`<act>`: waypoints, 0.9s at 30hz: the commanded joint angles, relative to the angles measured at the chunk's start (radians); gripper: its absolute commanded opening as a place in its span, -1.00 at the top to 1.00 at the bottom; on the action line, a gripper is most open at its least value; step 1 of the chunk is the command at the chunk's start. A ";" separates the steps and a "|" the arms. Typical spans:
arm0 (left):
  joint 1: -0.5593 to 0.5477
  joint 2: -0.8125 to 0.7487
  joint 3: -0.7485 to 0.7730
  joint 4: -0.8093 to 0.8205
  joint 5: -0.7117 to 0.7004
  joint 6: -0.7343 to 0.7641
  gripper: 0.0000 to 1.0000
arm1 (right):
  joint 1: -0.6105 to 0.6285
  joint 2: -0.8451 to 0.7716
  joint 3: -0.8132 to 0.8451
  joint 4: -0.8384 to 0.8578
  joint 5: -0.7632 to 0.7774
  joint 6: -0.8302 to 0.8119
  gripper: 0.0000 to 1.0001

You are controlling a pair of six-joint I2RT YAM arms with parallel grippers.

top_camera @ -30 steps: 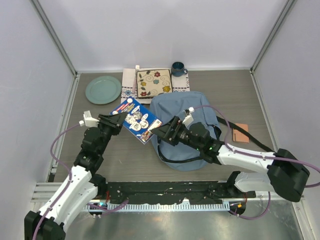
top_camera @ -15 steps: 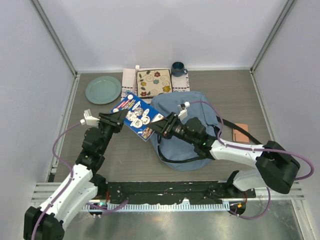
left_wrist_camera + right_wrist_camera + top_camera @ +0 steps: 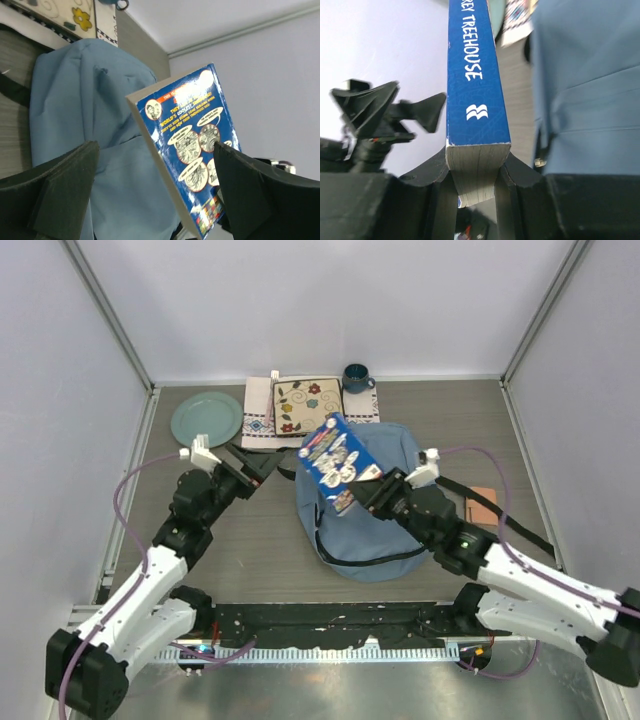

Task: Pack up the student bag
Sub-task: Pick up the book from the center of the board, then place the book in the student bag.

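A blue book (image 3: 334, 460) with cartoon pictures on its cover stands tilted in the air above the left part of the student bag (image 3: 385, 530), a light-blue backpack lying flat on the table. My right gripper (image 3: 360, 496) is shut on the book's lower end. In the right wrist view the jaws (image 3: 476, 176) pinch the page block below the blue spine (image 3: 474, 75). My left gripper (image 3: 262, 468) stands open to the left of the book, apart from it. In the left wrist view the book (image 3: 192, 150) rises beyond the wide-open fingers (image 3: 65, 192), over the bag (image 3: 90, 95).
At the back stand a teal plate (image 3: 207, 419), a flowered square plate (image 3: 308, 404) on a white embroidered cloth mat (image 3: 258, 412), and a dark blue mug (image 3: 356, 377). A brown flat object (image 3: 483, 506) lies right of the bag, by a black strap (image 3: 510, 520).
My left gripper has let go of the book and opened. My right gripper shut on the book and carried it up and to the right, over the bag.
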 commanded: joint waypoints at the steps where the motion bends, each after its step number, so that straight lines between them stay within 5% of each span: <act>1: -0.080 0.107 0.152 -0.127 0.112 0.243 -0.99 | -0.009 -0.206 0.092 -0.323 0.355 -0.129 0.99; 10: -0.542 0.535 0.646 -0.436 -0.006 0.639 -0.99 | -0.010 -0.426 0.260 -0.803 0.808 -0.168 0.98; 17: -0.688 0.811 0.870 -0.586 0.086 0.797 -0.99 | -0.010 -0.522 0.372 -1.024 0.943 -0.136 0.98; 27: -0.794 0.926 0.984 -0.733 0.063 0.909 -0.99 | -0.010 -0.595 0.395 -1.154 0.944 -0.036 0.98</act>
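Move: The right hand already grips the book, with clear space ahead of its way above the tan wallet, about 32 cm to its right, 5 cm ahead and 23 cm below. The bag mouth lies some 20 cm below that hand, 6 cm back and 3 cm right. From the empty left hand the bag mouth is roughly 25 cm right, 11 cm back and 20 cm below; the book's middle is about 16 cm right, level with it. Right hand carries the book some 30 cm right; open left sweeps right and back towards the bag mouth. ##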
